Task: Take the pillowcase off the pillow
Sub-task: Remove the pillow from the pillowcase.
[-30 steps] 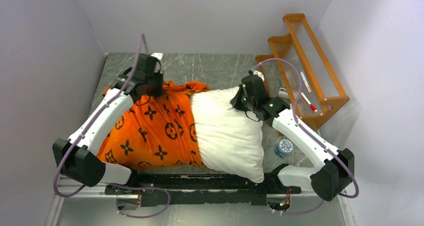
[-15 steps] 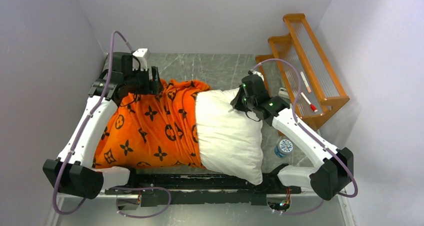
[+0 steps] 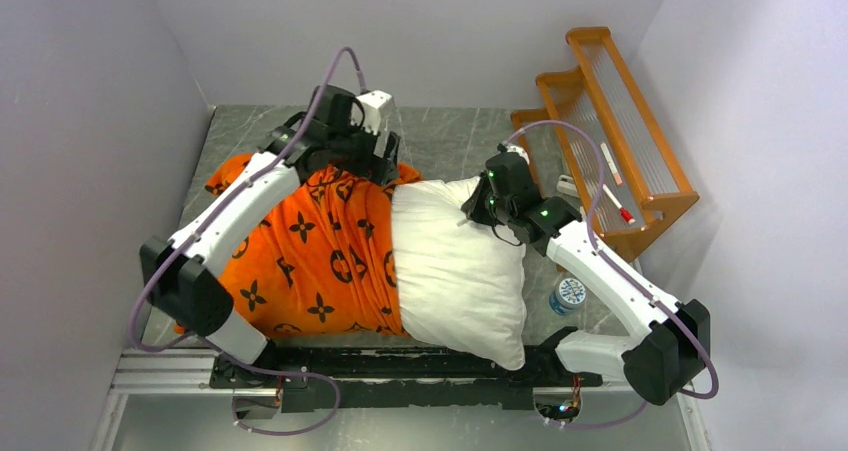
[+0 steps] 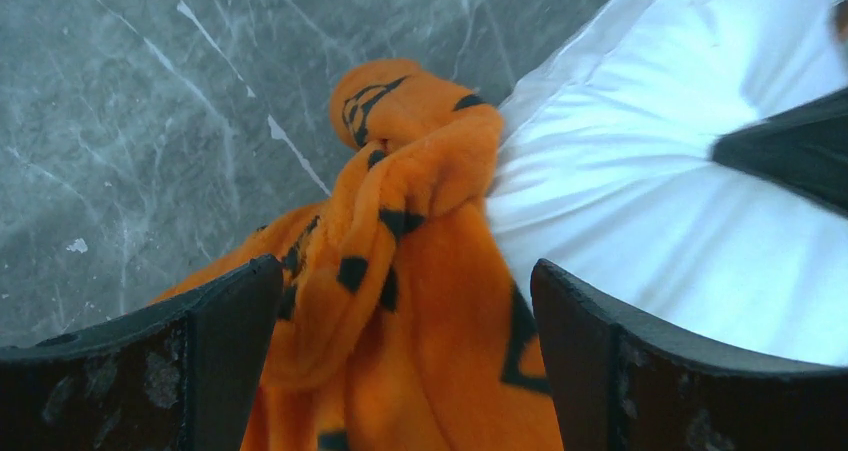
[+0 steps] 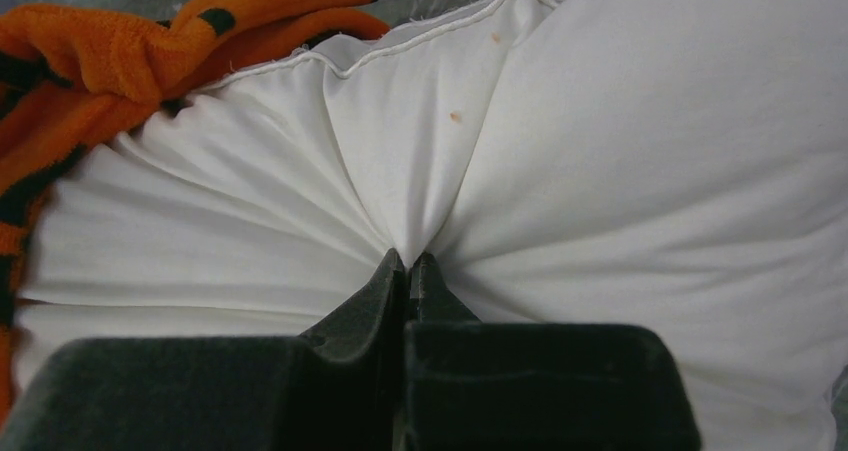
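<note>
The orange pillowcase point(image 3: 300, 246) with dark motifs covers the left half of the white pillow point(image 3: 455, 271), whose right half lies bare. My left gripper point(image 3: 385, 166) hovers open over the pillowcase's far bunched edge point(image 4: 400, 221), next to the pillow point(image 4: 650, 191); its fingers point(image 4: 215, 341) stand wide apart with the orange folds between them, ungripped. My right gripper point(image 3: 480, 206) is shut on a pinch of the pillow's white fabric point(image 5: 410, 211) near its far right corner, with creases radiating from the fingertips point(image 5: 410, 263).
An orange wooden rack point(image 3: 610, 121) stands at the back right with small items on it. A small round bottle point(image 3: 570, 293) sits on the grey marbled table point(image 3: 450, 136) beside the right arm. Grey walls close in on both sides.
My left gripper let go of the pillowcase, opened wide and swung right along the far edge to the pillowcase's opening. The right gripper kept its hold on the pillow.
</note>
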You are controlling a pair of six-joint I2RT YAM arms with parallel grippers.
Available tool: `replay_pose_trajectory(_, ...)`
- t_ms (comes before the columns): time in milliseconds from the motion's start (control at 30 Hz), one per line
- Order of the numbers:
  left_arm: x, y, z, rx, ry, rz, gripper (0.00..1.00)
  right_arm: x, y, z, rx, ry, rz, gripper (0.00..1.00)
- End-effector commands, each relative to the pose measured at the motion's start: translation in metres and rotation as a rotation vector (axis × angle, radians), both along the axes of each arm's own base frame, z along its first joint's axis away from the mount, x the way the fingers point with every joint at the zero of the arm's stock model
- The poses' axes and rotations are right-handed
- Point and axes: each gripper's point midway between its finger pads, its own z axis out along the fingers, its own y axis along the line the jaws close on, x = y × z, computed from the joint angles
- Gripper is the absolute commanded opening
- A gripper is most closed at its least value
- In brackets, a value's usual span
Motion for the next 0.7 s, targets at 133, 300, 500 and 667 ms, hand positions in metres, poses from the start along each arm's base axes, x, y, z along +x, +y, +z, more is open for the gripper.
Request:
replay_pose_trajectory(133, 0.015, 0.01, -0.046, 0.205, -0.007, -0.04, 0.79, -0.037, -0.017, -0.038, -0.098, 0.16, 0.032, 0.0)
replay_pose_trajectory(300, 0.025, 0.067, -0.07, 0.313, 0.042, 0.204, 0.06, -0.035, -0.025, -0.044, -0.137, 0.166, -0.002, 0.0)
replay_pose_trajectory(500, 0.037, 0.208, -0.053, 0.256, 0.075, 0.669, 0.05, -0.024, -0.047, -0.045, -0.206, 0.159, -0.115, 0.0)
replay_pose_trajectory(667, 0.03, 0.238, -0.052, 0.249, 0.109, 0.708, 0.05, -0.018, -0.031, -0.045, -0.165, 0.161, -0.065, 0.0)
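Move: The pillowcase's rim fold, at the far edge of the pillow, hangs just under the left hand's open fingers, some 2 cm ahead and 6 below. From this hand the bare pillow's middle lies about 19 cm back and 13 right, the pillowcase's main body about 18 back and 13 left, both roughly 14 lower. The right hand holds the pillow; from it the fold lies about 6 cm ahead and 12 left, slightly lower. Downward first, the left hand dips about 5 cm onto the pillowcase's rim fold, shuts on it and, still sinking a little, sweeps some 14 cm left, wrist turning about 25 degrees counter-clockwise and hauling the fold away from the right hand. The right hand keeps its pinch on the pillow's far part as anchor, giving only about 1 cm left and forward late on. ##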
